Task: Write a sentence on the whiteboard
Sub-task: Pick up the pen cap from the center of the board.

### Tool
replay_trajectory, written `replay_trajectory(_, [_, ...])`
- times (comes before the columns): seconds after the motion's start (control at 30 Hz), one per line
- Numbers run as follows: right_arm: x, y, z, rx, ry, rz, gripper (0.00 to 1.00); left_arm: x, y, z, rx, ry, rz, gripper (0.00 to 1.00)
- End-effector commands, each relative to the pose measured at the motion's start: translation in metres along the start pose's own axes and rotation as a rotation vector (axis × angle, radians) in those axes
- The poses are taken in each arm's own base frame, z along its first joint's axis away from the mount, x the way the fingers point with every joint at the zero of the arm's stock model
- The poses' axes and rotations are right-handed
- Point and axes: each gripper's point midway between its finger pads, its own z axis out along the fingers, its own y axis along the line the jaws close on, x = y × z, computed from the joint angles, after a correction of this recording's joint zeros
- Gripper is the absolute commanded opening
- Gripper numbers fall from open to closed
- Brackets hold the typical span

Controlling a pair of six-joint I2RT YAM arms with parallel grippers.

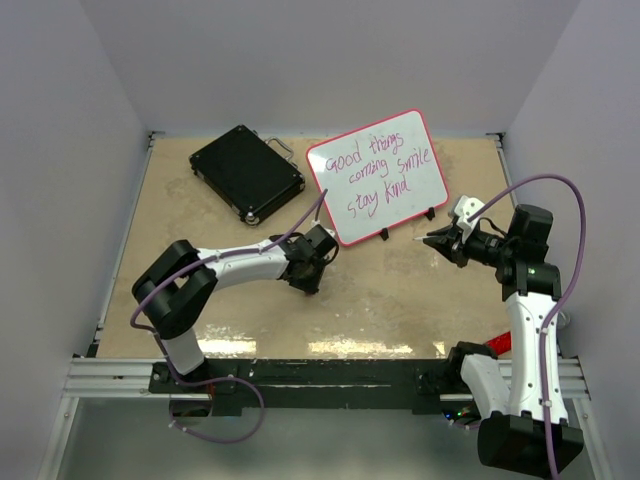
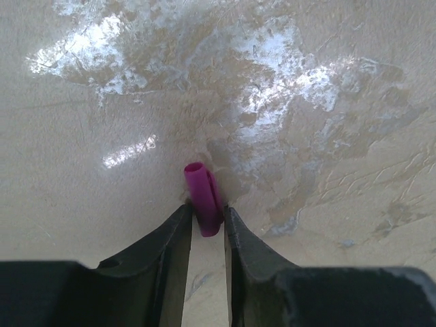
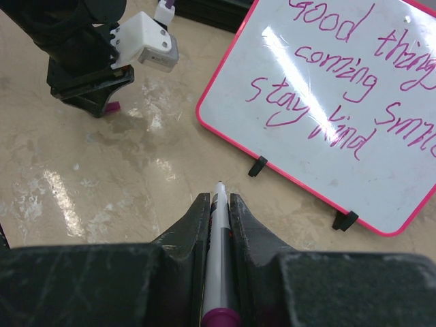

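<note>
The whiteboard (image 1: 428, 195) stands tilted at the back centre on small black feet, and its red-pink rim shows in the right wrist view (image 3: 388, 177). The pink-purple sentence (image 1: 378, 172) fills three lines, reading "Good things coming smile stay kind" (image 3: 327, 95). My right gripper (image 1: 434, 241) hovers just right of the board's lower edge, shut on a white marker (image 3: 218, 252) whose tip points forward past the fingertips (image 3: 218, 201). My left gripper (image 1: 307, 280) reaches down to the table, its jaws (image 2: 206, 216) still part open around a purple marker cap (image 2: 201, 189) that touches the table.
A black hard case (image 1: 247, 172) lies at the back left, beside the board. The left arm's wrist and cable sit close to the board's lower left corner. The purple cap (image 3: 113, 106) peeks out under the left gripper in the right wrist view.
</note>
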Motion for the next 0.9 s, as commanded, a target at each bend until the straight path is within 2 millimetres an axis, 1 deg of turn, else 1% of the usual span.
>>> replay_trajectory(0.0, [-0.005, 0.002, -0.001, -0.006, -0.018, -0.026, 0.0, 0.008, 0.016, 0.002, -0.061, 0.049, 0.133, 0.31])
replay_trajectory(0.2, [-0.004, 0.002, -0.001, -0.005, -0.017, -0.024, 0.0, 0.009, 0.012, 0.008, -0.033, 0.061, 0.177, 0.31])
replay_trajectory(0.43, [-0.004, 0.001, -0.001, -0.006, -0.016, -0.021, 0.0, 0.011, 0.005, 0.022, 0.04, 0.063, 0.146, 0.31])
replay_trajectory(0.5, [-0.004, 0.001, -0.001, -0.003, -0.015, -0.021, 0.0, 0.019, 0.009, 0.026, 0.045, 0.086, 0.133, 0.31])
replay_trajectory(0.6, [-0.004, 0.001, 0.0, -0.005, -0.015, -0.02, 0.0, 0.024, 0.013, 0.028, 0.04, 0.091, 0.126, 0.2])
replay_trajectory(0.63, [-0.003, 0.0, 0.0, -0.004, -0.014, -0.017, 0.0, 0.022, 0.013, 0.026, 0.044, 0.081, 0.126, 0.1])
replay_trajectory(0.67, [-0.003, 0.0, 0.0, -0.006, -0.015, -0.018, 0.0, 0.02, 0.013, 0.025, 0.043, 0.072, 0.131, 0.08])
replay_trajectory(0.77, [-0.002, 0.0, 0.001, -0.01, -0.012, -0.014, 0.0, 0.012, 0.012, 0.019, 0.056, 0.037, 0.164, 0.01])
replay_trajectory(0.87, [-0.001, 0.001, 0.002, -0.02, -0.015, -0.009, 0.0, -0.002, 0.009, 0.008, 0.079, -0.026, 0.223, 0.0])
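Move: Just beyond the left fingertips, the pen cap lies flat on the table between the open fingers, about 1 cm ahead of that hand and 1 cm lower, with nothing sideways to correct. The written whiteboard's middle is roughly 25 cm ahead and 14 cm to the hand's right, the black case some 23 cm ahead and 13 cm to its left. From the right hand, the cap is about 25 cm left, level fore and aft, and 24 cm below. Staying low over the table, the left hand first eases about half a centimetre left, its wrist turning some 5 to 10 degrees clockwise, then slides forward and a little right by about 2 cm as the fingers shut from partly open and pinch the cap by its sides between the tips. ##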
